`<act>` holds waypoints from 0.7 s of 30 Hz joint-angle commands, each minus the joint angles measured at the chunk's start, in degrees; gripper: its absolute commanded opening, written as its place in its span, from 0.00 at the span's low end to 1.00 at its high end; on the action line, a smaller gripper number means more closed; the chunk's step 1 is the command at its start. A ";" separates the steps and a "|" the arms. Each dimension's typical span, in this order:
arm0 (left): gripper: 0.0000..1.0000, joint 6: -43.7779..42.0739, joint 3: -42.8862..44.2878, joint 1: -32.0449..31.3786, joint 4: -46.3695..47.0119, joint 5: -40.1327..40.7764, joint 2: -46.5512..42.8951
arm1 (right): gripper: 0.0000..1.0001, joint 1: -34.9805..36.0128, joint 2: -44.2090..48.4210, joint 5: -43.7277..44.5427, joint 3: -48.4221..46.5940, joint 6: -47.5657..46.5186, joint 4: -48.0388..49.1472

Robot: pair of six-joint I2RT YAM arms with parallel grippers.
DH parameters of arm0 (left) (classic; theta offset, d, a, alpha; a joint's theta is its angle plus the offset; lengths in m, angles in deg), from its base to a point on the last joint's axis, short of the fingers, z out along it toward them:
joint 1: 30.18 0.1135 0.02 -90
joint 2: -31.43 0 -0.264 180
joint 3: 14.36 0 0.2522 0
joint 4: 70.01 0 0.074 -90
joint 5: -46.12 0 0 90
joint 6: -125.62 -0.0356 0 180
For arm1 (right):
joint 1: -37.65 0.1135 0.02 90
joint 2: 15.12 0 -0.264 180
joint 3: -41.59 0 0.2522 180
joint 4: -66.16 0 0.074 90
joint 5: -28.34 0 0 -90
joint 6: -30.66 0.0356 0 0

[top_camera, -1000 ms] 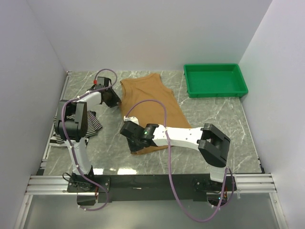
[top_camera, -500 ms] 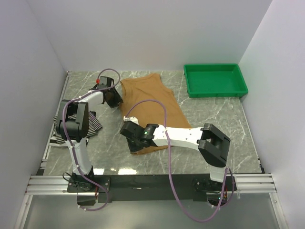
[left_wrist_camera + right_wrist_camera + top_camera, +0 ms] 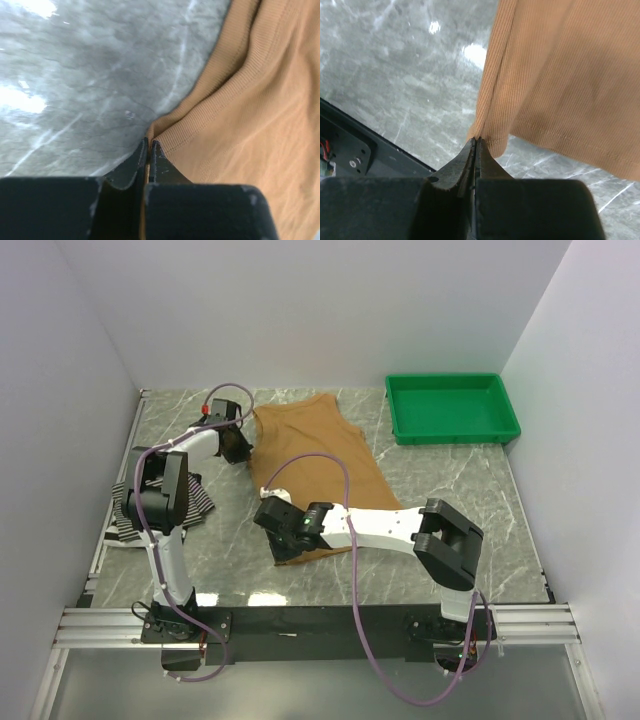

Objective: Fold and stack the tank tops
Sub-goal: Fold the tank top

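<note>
The tan-brown tank top (image 3: 318, 462) lies spread on the marble table, straps toward the back. My left gripper (image 3: 243, 448) is shut on its left armhole edge (image 3: 165, 134), the cloth pinched between the jaws. My right gripper (image 3: 272, 523) is shut on the near-left hem corner (image 3: 487, 135), lifting it slightly off the table. A striped tank top (image 3: 197, 502) lies bunched at the left edge, partly hidden behind the left arm.
A green plastic tray (image 3: 452, 408) stands at the back right corner. White walls close in the table on three sides. The right arm (image 3: 400, 528) reaches across the near part of the table, over the top's hem.
The left gripper, open a moment ago, has closed on the tan top's left edge. The right gripper keeps its grip on the hem corner, barely shifted.
</note>
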 commanded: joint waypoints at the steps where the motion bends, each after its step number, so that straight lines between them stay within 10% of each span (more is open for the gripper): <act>1: 0.00 0.12 1.86 1.01 -1.19 5.11 -3.64 | 0.00 0.21 1.13 -3.01 0.36 -0.02 2.15; 21: 0.01 2.94 3.26 7.97 -0.04 -4.82 -6.19 | 0.00 -0.39 1.10 -11.45 -6.51 -2.31 3.37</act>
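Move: The left gripper already pinches the brown tank top's left edge, the right gripper its near left corner, both just above the table. Bare table for them lies about 6 cm to the left gripper's left, and 5 cm left and 2 cm back of the right. From the left gripper, the tank top's middle is some 20 cm right and 5 cm back, its left shoulder 16 cm ahead and 4 cm right, the striped stack 24 cm left and 12 cm back. Keep both grippers shut on the brown cloth and drag it quickly left together, the left gripper about 6 cm towards the striped stack, the right about 5 cm while also easing back a couple of centimetres. Let both wrists turn slightly counter-clockwise, then lift the gripped edge a little at the end, the left more than the right. ##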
